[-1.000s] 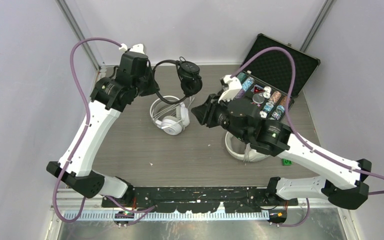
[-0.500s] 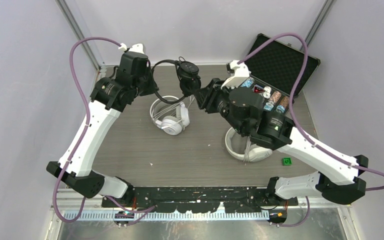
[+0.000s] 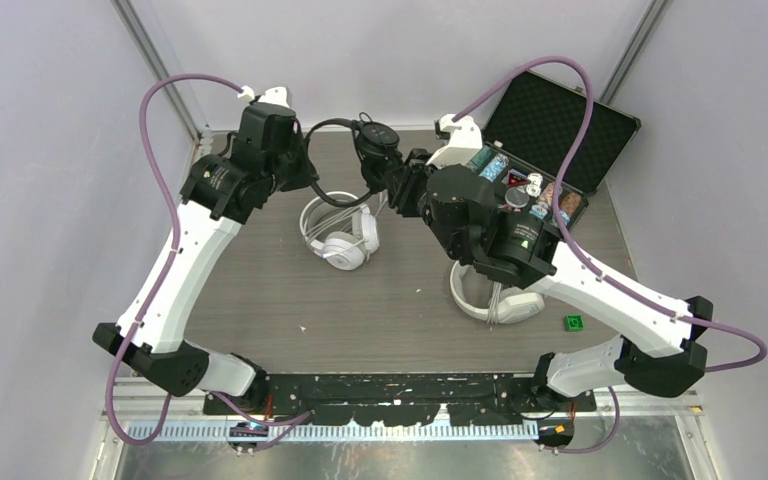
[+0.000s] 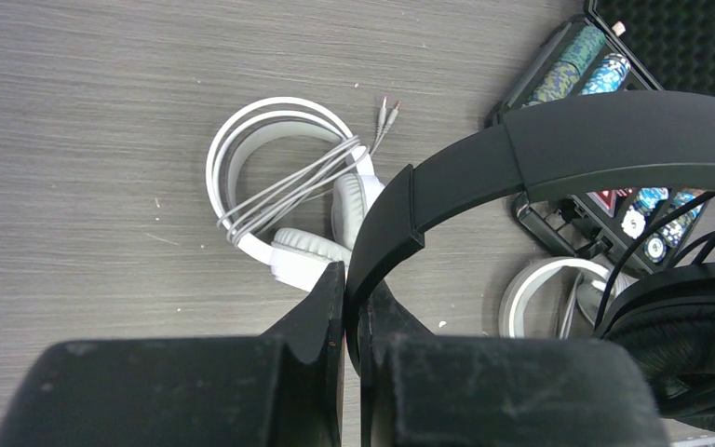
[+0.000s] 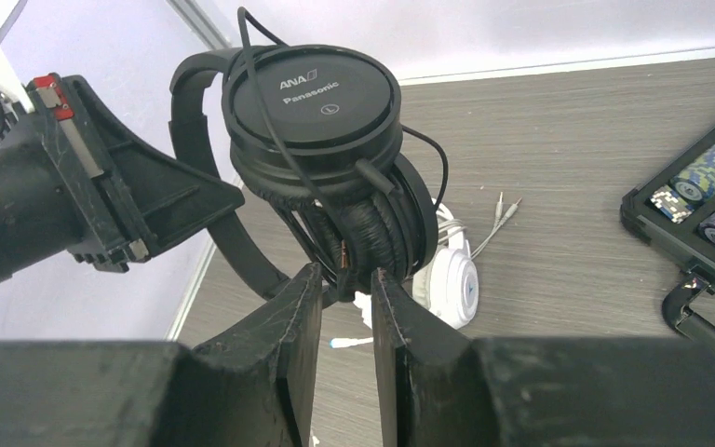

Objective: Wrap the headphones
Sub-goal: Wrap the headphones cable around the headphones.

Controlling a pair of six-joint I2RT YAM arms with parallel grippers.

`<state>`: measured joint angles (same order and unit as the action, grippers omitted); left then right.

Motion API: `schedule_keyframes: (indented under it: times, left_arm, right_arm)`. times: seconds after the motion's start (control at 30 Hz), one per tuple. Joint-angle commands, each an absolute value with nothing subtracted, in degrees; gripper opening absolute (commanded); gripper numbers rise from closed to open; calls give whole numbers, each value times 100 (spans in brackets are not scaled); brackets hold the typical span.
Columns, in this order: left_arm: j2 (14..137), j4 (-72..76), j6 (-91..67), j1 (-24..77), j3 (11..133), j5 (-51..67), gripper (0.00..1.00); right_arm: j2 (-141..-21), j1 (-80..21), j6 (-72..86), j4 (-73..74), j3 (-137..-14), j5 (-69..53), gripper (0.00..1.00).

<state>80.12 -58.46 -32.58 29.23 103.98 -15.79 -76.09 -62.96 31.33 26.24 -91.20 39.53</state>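
Observation:
The black headset [image 3: 378, 150] hangs above the table's back, its folded cups [image 5: 312, 93] stacked together. My left gripper [image 3: 310, 176] is shut on its headband [image 4: 568, 140], the band pinched between the fingertips [image 4: 354, 289]. My right gripper [image 3: 396, 186] sits at the cups' lower right edge. Its jaws stand a narrow gap apart [image 5: 346, 279], closing on the plug end of the thin black cable [image 5: 270, 121], which runs over the cups. One white headset [image 3: 345, 240] with wound cable lies on the table below. A second white headset [image 3: 488, 302] lies partly under my right arm.
An open black case of poker chips [image 3: 550, 130] stands at the back right, close behind my right wrist. A small green piece [image 3: 572, 322] lies at the right front. White walls with metal posts close in the back and sides of the grey table [image 3: 260, 290].
My right gripper swung from below and right of the black cups up and back to their right side. The left arm and the white headsets stayed put.

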Motion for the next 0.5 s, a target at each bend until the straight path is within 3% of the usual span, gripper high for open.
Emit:
schedule_keyframes:
  times: [0.0, 0.2, 0.47]
  left_arm:
    - [7788, -5262, -3438, 2900, 10578, -1388, 0]
    - [7631, -5013, -3564, 2900, 10369, -1163, 0]
    - [7674, -5123, -3538, 2900, 10474, -1290, 0]
  right_arm:
    - [-7690, -6333, 3168, 2639, -9454, 4416, 31]
    - [-7882, -6323, 3218, 2591, -9345, 4557, 27]
    - [-7830, -6328, 3067, 2390, -9069, 4255, 0]
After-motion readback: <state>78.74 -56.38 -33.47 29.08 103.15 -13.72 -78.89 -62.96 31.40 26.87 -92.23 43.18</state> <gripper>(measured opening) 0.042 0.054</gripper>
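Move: The headphones cable at the ear cups' lower near edge lies practically between the right fingertips, about 1 cm ahead, 1 cm left and 1 cm below. The nearer ear cup is some 5 cm ahead, 2 cm left and 2 cm up; the white headphones lie on the table roughly 9 cm ahead, 10 cm left and 30 cm below. From the left hand, which holds the headband, that cable is about 13 cm right, 2 cm back, near level. Right hand eases about 1 cm forward and down, closing on the cable; left keeps the headband, rising slightly. ##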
